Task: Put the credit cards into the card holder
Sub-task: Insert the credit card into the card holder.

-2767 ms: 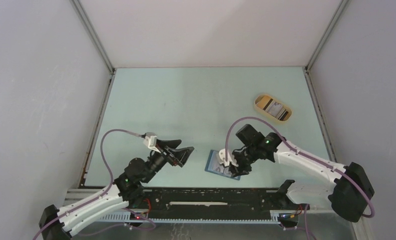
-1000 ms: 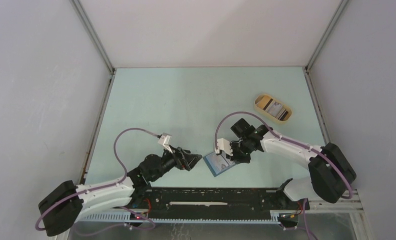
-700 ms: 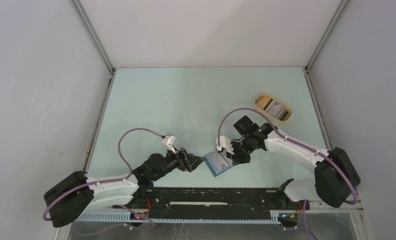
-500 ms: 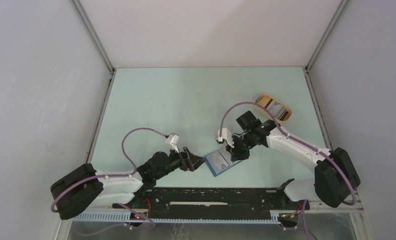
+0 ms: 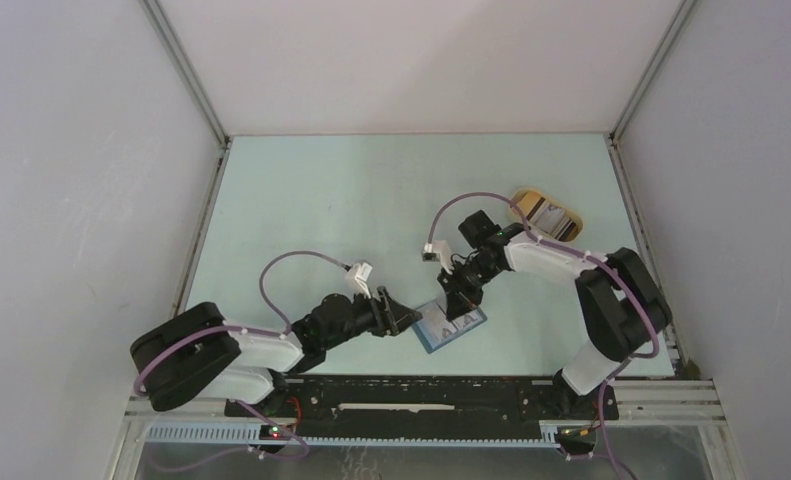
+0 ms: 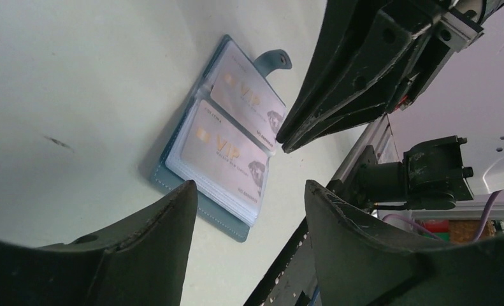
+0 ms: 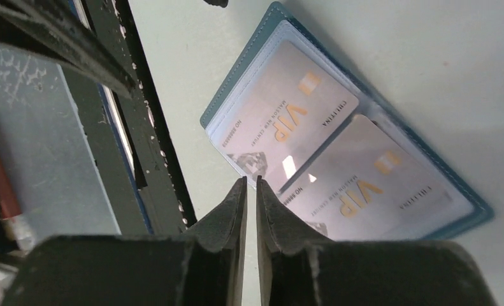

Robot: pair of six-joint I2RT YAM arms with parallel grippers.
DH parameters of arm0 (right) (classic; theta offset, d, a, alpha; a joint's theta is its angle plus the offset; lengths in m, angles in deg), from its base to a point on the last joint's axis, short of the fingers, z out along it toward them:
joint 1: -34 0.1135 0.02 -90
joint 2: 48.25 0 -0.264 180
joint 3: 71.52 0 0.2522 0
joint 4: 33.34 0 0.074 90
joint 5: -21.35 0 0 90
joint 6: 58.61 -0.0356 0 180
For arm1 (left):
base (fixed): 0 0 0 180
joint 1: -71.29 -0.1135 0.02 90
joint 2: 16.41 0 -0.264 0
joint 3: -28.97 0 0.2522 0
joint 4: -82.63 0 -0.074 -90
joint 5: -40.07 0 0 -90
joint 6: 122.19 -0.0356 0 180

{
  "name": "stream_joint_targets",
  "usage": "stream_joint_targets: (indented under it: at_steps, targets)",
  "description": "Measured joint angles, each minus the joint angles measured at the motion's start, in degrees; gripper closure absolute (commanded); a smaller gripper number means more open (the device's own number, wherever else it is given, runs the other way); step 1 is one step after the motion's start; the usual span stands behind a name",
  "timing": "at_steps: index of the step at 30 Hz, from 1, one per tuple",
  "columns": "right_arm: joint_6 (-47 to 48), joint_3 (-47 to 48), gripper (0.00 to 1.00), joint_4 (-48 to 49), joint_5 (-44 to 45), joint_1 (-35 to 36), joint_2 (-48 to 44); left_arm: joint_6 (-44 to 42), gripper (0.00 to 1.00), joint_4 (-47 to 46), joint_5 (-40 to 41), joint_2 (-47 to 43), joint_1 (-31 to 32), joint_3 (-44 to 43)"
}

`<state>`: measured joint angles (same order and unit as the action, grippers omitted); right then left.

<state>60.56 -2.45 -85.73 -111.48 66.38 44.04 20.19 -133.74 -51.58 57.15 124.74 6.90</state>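
Observation:
The teal card holder (image 5: 449, 325) lies open and flat on the table near the front edge. Two whitish credit cards marked VIP sit in its clear pockets, one (image 6: 246, 99) nearer the snap tab, the other (image 6: 222, 156) beside it; they also show as a card (image 7: 287, 121) and its neighbour (image 7: 370, 191). My left gripper (image 5: 399, 318) is low by the holder's left edge, open (image 6: 249, 185), with nothing between its fingers. My right gripper (image 5: 458, 300) points down over the holder's far edge, its jaws (image 7: 250, 180) a thin slit apart and empty.
A tan oval tray (image 5: 571, 232) stands at the back right with a whitish card (image 5: 549, 212) in it, partly behind the right arm's cable. The black base rail (image 5: 421, 390) runs close in front of the holder.
The left gripper has slid right up to the holder's edge and its jaws have narrowed. The right gripper's jaws have closed nearly shut and its arm has folded back over the holder.

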Motion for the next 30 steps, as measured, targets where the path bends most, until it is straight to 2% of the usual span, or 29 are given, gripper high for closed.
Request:
stream_joint_targets:
  at_steps: [2, 11, 17, 30]
  targets:
    - [-1.5, 0.7, 0.75, -0.3, -0.6, 0.5, 2.4, 0.7, 0.33, -0.7, -0.2, 1.4, 0.2, 0.0]
    - [-7.1, 2.8, 0.60, -0.5, -1.2, 1.1, 7.1, 3.8, 0.34, -5.5, -1.6, 7.4, 0.9, -0.1]
    - [-9.7, 4.8, 0.59, -0.9, -1.0, 1.1, 8.3, 5.3, 0.35, -8.8, -2.2, 11.5, 1.1, -0.9]
    - [-13.7, 6.4, 0.57, -1.0, 2.9, 1.1, 11.9, 6.5, 0.36, -11.1, -2.2, 12.9, 1.3, -0.9]
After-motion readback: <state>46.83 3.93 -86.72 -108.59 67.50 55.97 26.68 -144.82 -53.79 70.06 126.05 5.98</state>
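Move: The left credit card in the open card holder lies about 7 cm to the left hand's right, 6 cm back and 6 cm below. The right credit card is some 14 cm to the left hand's right, 4 cm back, at the same height. From the right hand, the left card lies about 3 cm left, 3 cm back and 4 cm down; the right card is about 3 cm right and 1 cm back, also 4 cm down. No new touch can be made out as both hands close in on the open card holder from above. The right hand sinks about 3 cm and edges 1 cm left over the seam between the cards, fingertips tipping steeper, its nearly shut fingers opening to somewhat under half. The left hand eases down and right, about 2 cm each, towards the left card, its fingers staying well open. ##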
